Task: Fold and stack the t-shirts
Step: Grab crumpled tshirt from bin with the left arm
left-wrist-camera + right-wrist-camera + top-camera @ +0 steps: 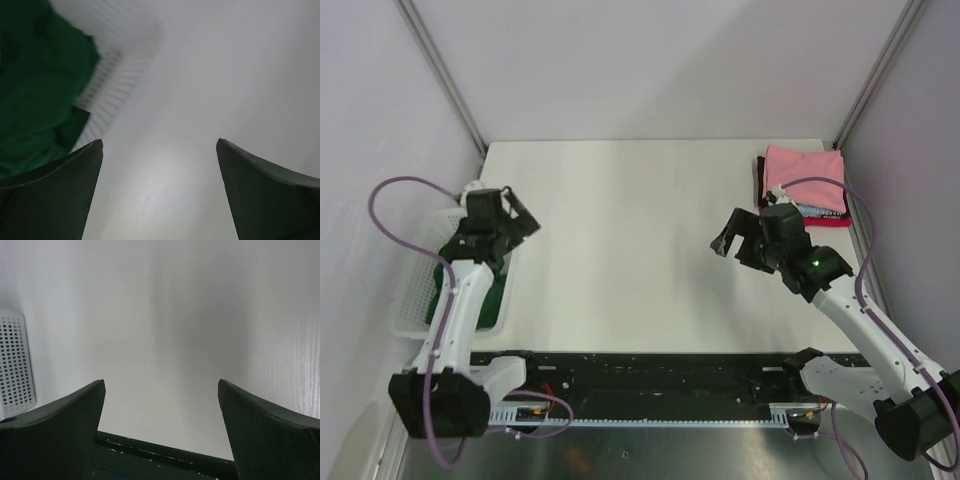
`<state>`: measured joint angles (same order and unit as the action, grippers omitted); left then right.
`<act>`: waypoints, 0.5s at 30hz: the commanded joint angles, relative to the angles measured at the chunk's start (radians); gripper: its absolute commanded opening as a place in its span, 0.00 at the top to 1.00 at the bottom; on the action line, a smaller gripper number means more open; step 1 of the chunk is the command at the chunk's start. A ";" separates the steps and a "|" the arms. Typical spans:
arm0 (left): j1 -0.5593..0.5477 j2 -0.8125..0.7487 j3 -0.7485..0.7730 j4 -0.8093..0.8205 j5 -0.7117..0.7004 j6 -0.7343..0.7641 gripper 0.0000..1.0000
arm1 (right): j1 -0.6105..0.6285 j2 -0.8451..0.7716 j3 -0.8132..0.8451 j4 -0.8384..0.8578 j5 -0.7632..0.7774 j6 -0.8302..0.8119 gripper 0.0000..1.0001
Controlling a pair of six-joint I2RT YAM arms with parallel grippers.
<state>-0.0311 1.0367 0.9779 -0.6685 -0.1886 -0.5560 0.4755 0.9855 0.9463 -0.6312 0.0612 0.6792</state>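
A dark green t-shirt (492,292) lies crumpled in the white mesh basket (412,290) at the table's left edge, partly hidden by my left arm. It also shows in the left wrist view (35,95). My left gripper (516,218) is open and empty, just right of the basket's far end, over bare table (160,145). A folded stack stands at the back right: a pink shirt (805,168) on top, a red one (832,221) and a black one (760,180) under it. My right gripper (726,236) is open and empty, left of and nearer than the stack (160,385).
The basket's wall shows in the left wrist view (120,80) and in the right wrist view (15,360). A black rail (650,372) runs along the table's near edge and also shows in the right wrist view (165,452). Grey walls and metal posts enclose the table.
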 commanded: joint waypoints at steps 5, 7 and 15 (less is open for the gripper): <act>0.296 0.210 0.055 -0.030 -0.230 -0.220 0.01 | -0.006 0.029 -0.001 0.027 -0.084 -0.036 0.01; 0.335 0.260 0.062 -0.030 -0.281 -0.253 0.01 | -0.005 0.040 -0.001 0.030 -0.101 -0.042 0.01; 0.405 0.483 0.071 -0.038 -0.354 -0.308 0.01 | -0.002 0.061 -0.001 0.031 -0.128 -0.062 0.01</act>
<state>0.3485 1.4498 1.0206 -0.7006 -0.4656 -0.7986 0.4736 1.0454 0.9463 -0.6231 -0.0399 0.6491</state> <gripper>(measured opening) 0.994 0.993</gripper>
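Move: The green t-shirt lies crumpled in the white bin, its middle about 21 cm to the left of the left hand, some 2 cm back and roughly 19 cm below. The bin's right rim comes first on the way, about 7 cm to that hand's left, level with it fore and aft and some 12 cm below. From the right hand the shirt is far off, about 75 cm to the left, 2 cm ahead and 20 cm below. The left arm swings its open, empty gripper about 15 cm left from above the table, across the bin's right rim, and sinks some 10 cm towards the green t-shirt, nearly level at first and dropping more steeply as the sideways swing slows. On the way the wrist turns about 40 degrees counter-clockwise and tips its fingers further down, drawing back a little at the end, while the open right hand only eases about 2 cm left and down over the bare table. ##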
